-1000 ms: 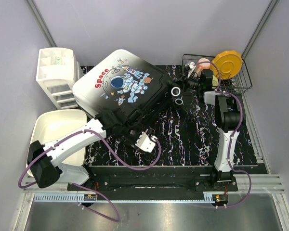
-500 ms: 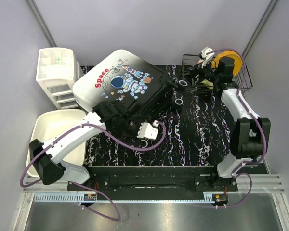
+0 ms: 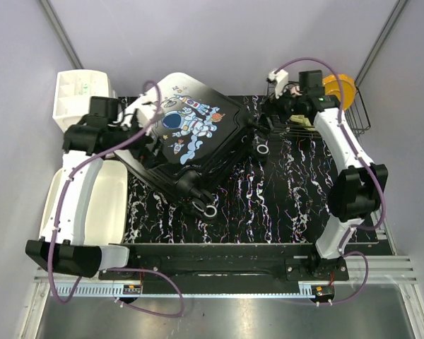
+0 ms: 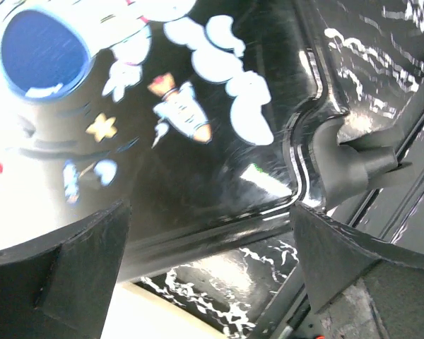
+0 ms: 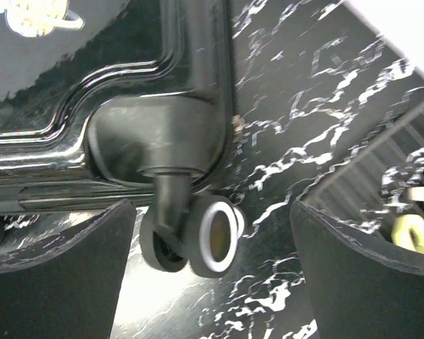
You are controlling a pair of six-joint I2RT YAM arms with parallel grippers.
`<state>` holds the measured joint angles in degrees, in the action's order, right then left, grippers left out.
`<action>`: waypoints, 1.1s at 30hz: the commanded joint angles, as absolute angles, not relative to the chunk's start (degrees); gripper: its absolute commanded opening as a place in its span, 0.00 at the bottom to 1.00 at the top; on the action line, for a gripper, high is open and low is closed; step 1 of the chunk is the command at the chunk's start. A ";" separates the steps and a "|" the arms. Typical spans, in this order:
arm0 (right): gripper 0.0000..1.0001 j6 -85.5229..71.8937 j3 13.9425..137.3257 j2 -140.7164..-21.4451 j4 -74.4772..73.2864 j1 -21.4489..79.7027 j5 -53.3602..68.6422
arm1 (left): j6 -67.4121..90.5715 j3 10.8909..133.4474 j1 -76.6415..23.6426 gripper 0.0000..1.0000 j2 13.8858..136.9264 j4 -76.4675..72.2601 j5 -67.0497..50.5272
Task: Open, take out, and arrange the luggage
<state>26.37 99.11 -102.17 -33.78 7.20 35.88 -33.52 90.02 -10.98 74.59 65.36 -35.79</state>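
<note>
The luggage (image 3: 191, 134) lies slantwise on the marbled mat, astronaut print up and shell closed, with black wheels at its near and right corners. My left gripper (image 3: 147, 126) hovers open over its left edge. In the left wrist view the printed shell (image 4: 198, 106) fills the top, and nothing sits inside the left gripper (image 4: 208, 268). My right gripper (image 3: 272, 119) hangs open by the right corner. In the right wrist view a white-rimmed wheel (image 5: 215, 233) shows just above the right gripper (image 5: 212, 275), untouched by the fingers (image 5: 63, 282).
A white tub (image 3: 106, 205) sits left of the mat, with a white drawer unit (image 3: 78, 88) behind it. A wire basket (image 3: 353, 116) holding an orange plate (image 3: 339, 88) stands at the back right, close behind the right arm. The mat (image 3: 290, 191) spreads right of the suitcase.
The left arm swung from the suitcase's near side to its back left edge and opened. The right arm rose by the wheel corner and opened.
</note>
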 commanded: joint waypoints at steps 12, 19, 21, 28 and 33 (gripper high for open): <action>0.85 35.77 104.50 -109.34 -51.94 14.06 27.33 | -14.43 73.84 12.91 0.99 62.14 56.52 -49.92; 0.06 34.63 102.14 -106.97 -51.95 14.24 27.95 | -0.45 65.40 16.17 0.99 60.12 48.08 -44.74; 0.00 32.79 100.29 -104.96 -51.51 14.33 28.04 | 5.34 64.08 16.08 0.99 59.85 45.97 -42.03; 0.00 26.12 83.97 -92.92 -46.32 14.94 29.61 | 15.62 59.95 15.82 0.99 56.78 34.82 -43.42; 0.00 21.45 73.42 -81.67 -47.19 15.64 34.00 | 18.19 56.60 13.28 0.99 58.18 29.89 -40.26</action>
<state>26.33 79.05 -93.14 -40.82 14.61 28.08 12.73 58.35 15.16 57.45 37.98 -43.07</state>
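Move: The luggage's far-right wheel lies about 4 cm back from the right hand, 2 cm left and 10 cm below; the wire rack stands some 17 cm right of the hand and 6 cm farther out. From the left hand, the luggage's left edge is about 8 cm left, level fore and aft, 10 cm down; the luggage's near wheel lies about 13 cm right and 10 cm back, the white tray roughly 24 cm left and 10 cm back. Lower the open right gripper about 10 cm onto the luggage's far-right wheel, easing back and slightly left, pinch the wheel between the fingers, then drag it straight back some 6 cm. Meanwhile swing the open left gripper off the top face, left about 8 cm and then down towards the luggage's left edge, turning it counter-clockwise about 45 degrees. ##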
